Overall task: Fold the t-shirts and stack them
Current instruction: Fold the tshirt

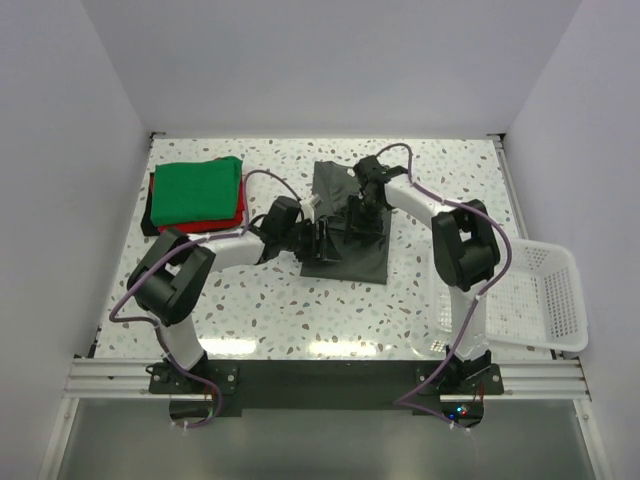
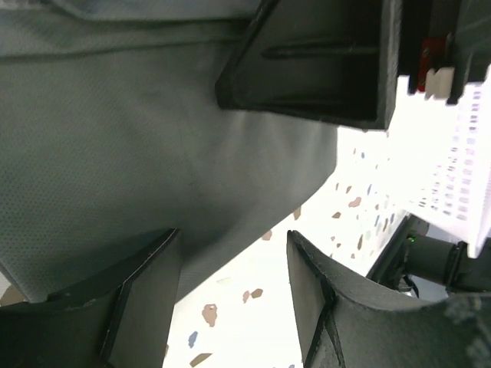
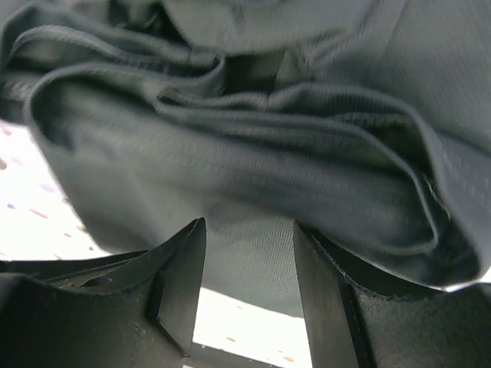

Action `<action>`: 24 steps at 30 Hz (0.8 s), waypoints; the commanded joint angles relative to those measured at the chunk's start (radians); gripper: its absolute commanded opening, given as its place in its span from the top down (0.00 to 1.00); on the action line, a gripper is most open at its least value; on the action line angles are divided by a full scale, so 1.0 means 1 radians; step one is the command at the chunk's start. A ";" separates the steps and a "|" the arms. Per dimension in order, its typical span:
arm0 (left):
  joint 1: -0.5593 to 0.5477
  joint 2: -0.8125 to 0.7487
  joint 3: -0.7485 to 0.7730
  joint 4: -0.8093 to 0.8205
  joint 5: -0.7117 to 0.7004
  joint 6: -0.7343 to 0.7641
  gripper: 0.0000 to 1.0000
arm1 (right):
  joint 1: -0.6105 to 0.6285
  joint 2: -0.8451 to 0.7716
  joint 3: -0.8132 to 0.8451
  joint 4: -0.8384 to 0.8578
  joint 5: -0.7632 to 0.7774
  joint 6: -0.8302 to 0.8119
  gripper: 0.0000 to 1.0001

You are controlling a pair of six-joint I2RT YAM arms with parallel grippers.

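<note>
The dark charcoal t-shirt [image 1: 345, 250] lies partly folded in the middle of the table, with bunched folds [image 3: 253, 146] in the right wrist view. A green t-shirt [image 1: 197, 188] is folded on top of a red one [image 1: 222, 222] at the back left. My left gripper [image 1: 322, 238] hovers low over the charcoal shirt's left part, jaws open [image 2: 234, 257], with the shirt's edge [image 2: 153, 153] and bare table between its fingers. My right gripper [image 1: 363, 213] is over the shirt's upper middle, open [image 3: 249, 230], with bunched cloth below its fingertips and nothing pinched.
A white mesh basket [image 1: 545, 300] sits at the table's right edge and also shows in the left wrist view [image 2: 460, 169]. The speckled tabletop [image 1: 270, 310] stretches in front of the shirt. The two grippers are close together over the cloth.
</note>
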 commanded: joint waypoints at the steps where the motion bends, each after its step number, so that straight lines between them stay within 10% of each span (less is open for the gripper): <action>1: 0.000 0.031 -0.023 0.067 0.025 0.043 0.39 | 0.001 0.030 0.063 0.009 0.037 0.012 0.47; 24: -0.007 -0.001 -0.086 -0.024 -0.011 0.140 0.38 | -0.024 0.279 0.641 -0.119 0.214 0.009 0.47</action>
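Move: The rumpled fold of the t-shirt lies just ahead of my right hand, about 3 cm out, 1 cm left and 2 cm below. Beyond it the t-shirt's far end is some 13 cm ahead of this hand; the near hem is about 14 cm back and 3 cm left. Under my left hand, roughly 3 cm below and 1 cm nearer me, lies the smooth near panel, with the hem 9 cm back and 3 cm right. I set my left fingertips down about 2.5 cm onto the near panel, then hold them there. My right hand dips about a centimetre into the cloth, then sweeps some 12 cm forward, pushing the rumpled fold towards the far end and rising late, its fingers tipping outward by about 15 degrees. Both grippers stay half open. ##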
